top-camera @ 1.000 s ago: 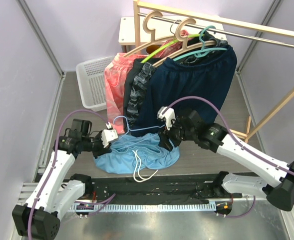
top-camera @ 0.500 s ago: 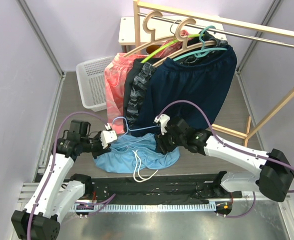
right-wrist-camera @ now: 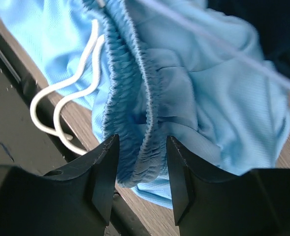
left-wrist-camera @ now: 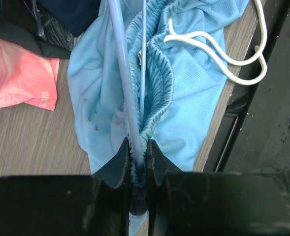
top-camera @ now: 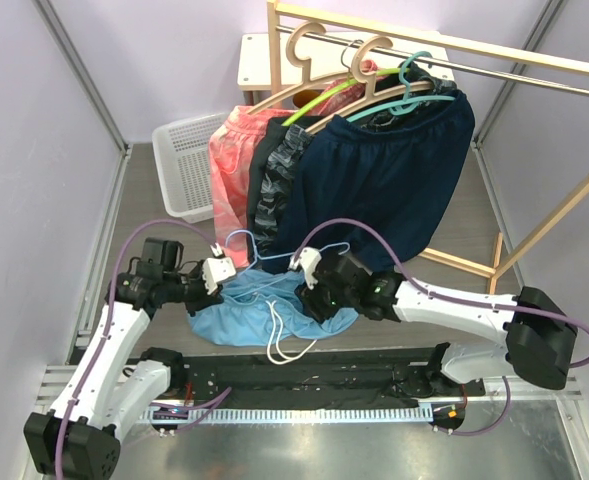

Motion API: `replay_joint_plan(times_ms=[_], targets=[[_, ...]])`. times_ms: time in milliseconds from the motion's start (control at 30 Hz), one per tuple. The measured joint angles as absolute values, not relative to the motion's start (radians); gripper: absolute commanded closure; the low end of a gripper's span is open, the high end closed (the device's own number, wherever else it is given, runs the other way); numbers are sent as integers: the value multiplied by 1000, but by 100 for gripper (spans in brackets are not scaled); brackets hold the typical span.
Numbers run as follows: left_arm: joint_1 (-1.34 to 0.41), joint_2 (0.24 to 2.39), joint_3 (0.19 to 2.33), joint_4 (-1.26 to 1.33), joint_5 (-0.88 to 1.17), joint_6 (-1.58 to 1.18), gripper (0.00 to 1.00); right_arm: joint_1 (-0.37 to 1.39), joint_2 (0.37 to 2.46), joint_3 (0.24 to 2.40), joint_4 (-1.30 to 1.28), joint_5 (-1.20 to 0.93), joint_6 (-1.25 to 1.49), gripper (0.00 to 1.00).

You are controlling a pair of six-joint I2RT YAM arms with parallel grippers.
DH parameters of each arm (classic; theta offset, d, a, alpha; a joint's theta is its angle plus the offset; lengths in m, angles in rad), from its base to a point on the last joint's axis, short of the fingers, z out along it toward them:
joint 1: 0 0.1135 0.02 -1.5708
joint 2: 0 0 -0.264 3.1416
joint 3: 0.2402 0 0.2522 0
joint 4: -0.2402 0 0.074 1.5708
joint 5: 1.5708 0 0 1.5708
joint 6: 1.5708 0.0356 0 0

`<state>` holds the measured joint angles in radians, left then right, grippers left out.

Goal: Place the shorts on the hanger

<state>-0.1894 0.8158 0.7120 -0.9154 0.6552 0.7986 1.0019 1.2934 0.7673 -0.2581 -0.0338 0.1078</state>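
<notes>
The light sky-blue shorts [top-camera: 264, 305] lie crumpled on the wooden floor near the front, their white drawstring [top-camera: 286, 338] trailing toward the black rail. The thin pale-blue wire hanger [top-camera: 264, 258] lies across them. My left gripper [top-camera: 212, 274] is shut on the hanger wire [left-wrist-camera: 125, 88] together with the shorts' elastic waistband [left-wrist-camera: 157, 86]. My right gripper [top-camera: 312, 296] is open, its jaws standing either side of the gathered waistband [right-wrist-camera: 135, 123] near the shorts' front edge. The hanger wire [right-wrist-camera: 223, 46] crosses the top of the right wrist view.
A wooden clothes rack [top-camera: 414, 40] at the back holds large navy shorts [top-camera: 384, 170], coral-pink shorts [top-camera: 232, 160] and a dark patterned garment on wooden and coloured hangers. A white basket [top-camera: 186, 160] stands at back left. A black rail [top-camera: 304, 375] runs along the front.
My right arm has moved left and down, from the hanger's right end to the shorts' waistband. The left gripper has stayed put, holding hanger and fabric.
</notes>
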Motion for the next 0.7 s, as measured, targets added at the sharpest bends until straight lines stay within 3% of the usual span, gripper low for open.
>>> replay_joint_plan(times_ms=[100,167,233,400,700], targets=[[-189,818,712,-912,656,791,100,1033,1296,745,-250,-7,70,51],[-189,818,712,-910,656,790,100,1032,1296,731,-247,15,53,56],[-189,818,712,-909,656,785,100,1031,1296,714,-242,43,38,73],[-184,823,732,-923,663,763,100,1013,1285,694,-263,114,2,99],[-147,817,838,-959,759,765,100,787,1167,875,-429,123,-10,99]])
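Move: The right hand, half open, has the right end of the shorts' waistband about 3 cm below it, 2 cm to its right and 1 cm ahead. The white drawstring lies some 6 cm left and 6 cm nearer the base, and the blue hanger's free right tip is about 12 cm ahead and 6 cm right, roughly level. From the left hand, which already grips the waistband's left end with the hanger's other tip, that right end is about 22 cm to the right, level fore and aft, some 6 cm lower. The right hand sinks about 2.5 cm while sliding a little over 3 cm to its right, and shuts its fingers on the right end of the shorts' waistband; with the pinch made, it pulls up about 8 cm, forward and on to the right, away from the left hand and towards the hanger's free tip, turning some 15 degrees clockwise. The left hand keeps its hold on the other end of the waistband and the hanger tip, stays put at first, then lifts nearly 5 cm as the right hand rises. ##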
